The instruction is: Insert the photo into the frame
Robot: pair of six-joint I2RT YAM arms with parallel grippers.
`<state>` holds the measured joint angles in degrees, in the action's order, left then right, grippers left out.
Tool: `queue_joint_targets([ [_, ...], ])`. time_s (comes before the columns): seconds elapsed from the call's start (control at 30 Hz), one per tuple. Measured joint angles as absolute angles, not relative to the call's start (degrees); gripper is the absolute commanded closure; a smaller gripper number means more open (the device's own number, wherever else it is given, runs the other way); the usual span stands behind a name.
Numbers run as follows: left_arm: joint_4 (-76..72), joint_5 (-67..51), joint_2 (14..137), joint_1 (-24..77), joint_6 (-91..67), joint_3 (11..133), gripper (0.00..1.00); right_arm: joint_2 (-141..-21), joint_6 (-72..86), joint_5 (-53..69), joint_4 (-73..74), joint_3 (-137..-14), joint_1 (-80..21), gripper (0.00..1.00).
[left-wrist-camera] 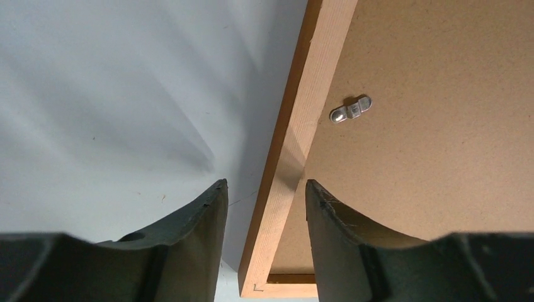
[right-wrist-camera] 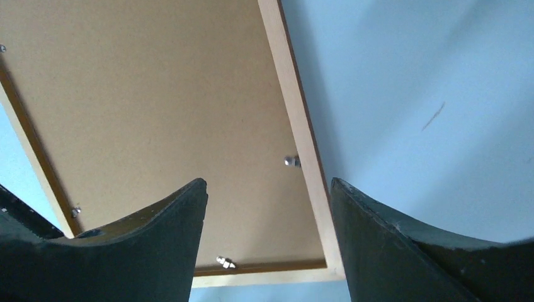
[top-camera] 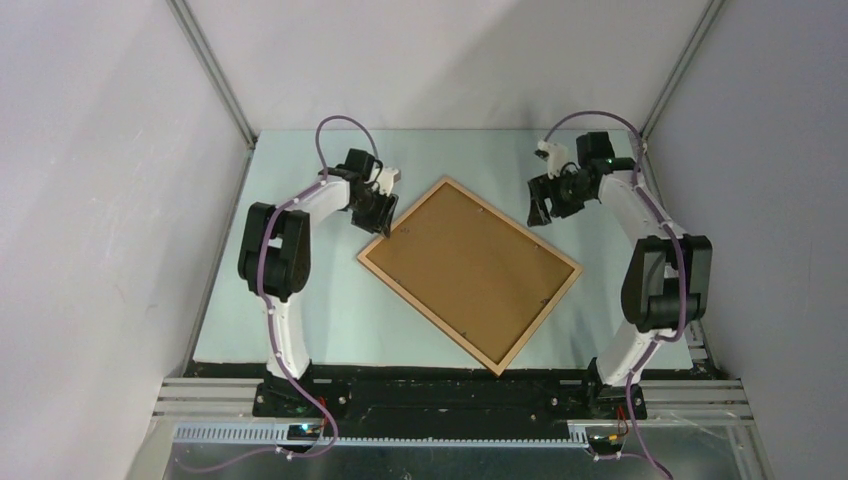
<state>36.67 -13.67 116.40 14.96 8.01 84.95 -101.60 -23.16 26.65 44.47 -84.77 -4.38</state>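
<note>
The light-wood frame (top-camera: 428, 315) lies face down and turned diamond-wise on the table, its opening filled by a plain brown backing board (top-camera: 470, 270). The photo is out of view. My left gripper (top-camera: 383, 228) is low at the frame's left corner. In the left wrist view it (left-wrist-camera: 266, 189) is open and straddles the moulding (left-wrist-camera: 315, 82), with a gap on each side. My right gripper (top-camera: 540, 210) hovers open over the upper right edge, above the moulding (right-wrist-camera: 296, 107) and board (right-wrist-camera: 157, 94), holding nothing.
Small metal turn clips (left-wrist-camera: 351, 109) (right-wrist-camera: 291, 161) sit on the board near the moulding. The pale table surface (top-camera: 300, 300) is bounded by white walls on the left, the right and at the back. The arm bases stand at the near edge.
</note>
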Motion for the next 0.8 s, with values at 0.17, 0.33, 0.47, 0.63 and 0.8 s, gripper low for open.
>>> queue_joint_targets([
  [0.17, 37.0, -14.1, 116.5, 15.3, 7.5, 85.1, 0.58, -96.8, -19.0, 26.0, 44.7, -77.4, -0.5, 0.23],
  [0.33, 37.4, -15.2, 116.9, 15.6, 6.3, 85.1, 0.66, -92.4, -16.0, 25.3, 45.1, -71.3, 3.8, 0.22],
  [0.47, 37.3, -15.5, 117.0, 15.6, 5.5, 84.8, 0.78, -89.2, -14.8, 25.1, 45.6, -66.5, 7.1, 0.21],
  [0.63, 36.5, -16.3, 116.7, 15.4, 4.9, 84.1, 0.97, -85.9, -14.2, 25.0, 46.4, -62.0, 10.5, 0.21],
  [0.8, 34.6, -16.3, 115.2, 15.4, 3.7, 81.4, 1.00, -84.6, -13.5, 24.9, 46.6, -59.4, 13.1, 0.21],
])
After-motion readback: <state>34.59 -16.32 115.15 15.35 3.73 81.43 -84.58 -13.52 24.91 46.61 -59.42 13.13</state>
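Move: The frame lies face down. Its left short rail already runs between the left hand's open fingers, about 1 cm back, 1 cm right and 1 cm below; its left corner is some 5 cm back and 6 cm left, the nearest metal clip 2 cm ahead and 5 cm right. From the raised right hand, the frame's right corner is about 5 cm back, 10 cm right and 11 cm down; the right rail's clip sits 8 cm back and 8 cm left of that corner. The left fingers close from about half open and pinch the frame's left short rail from both sides, while that hand settles 1–2 cm back and right. Meanwhile the right hand, open and empty, swings some 15 cm back and to the right and sinks about 4 cm towards the frame's right corner, turning about 25 degrees clockwise with its fingers tipping steeper. ##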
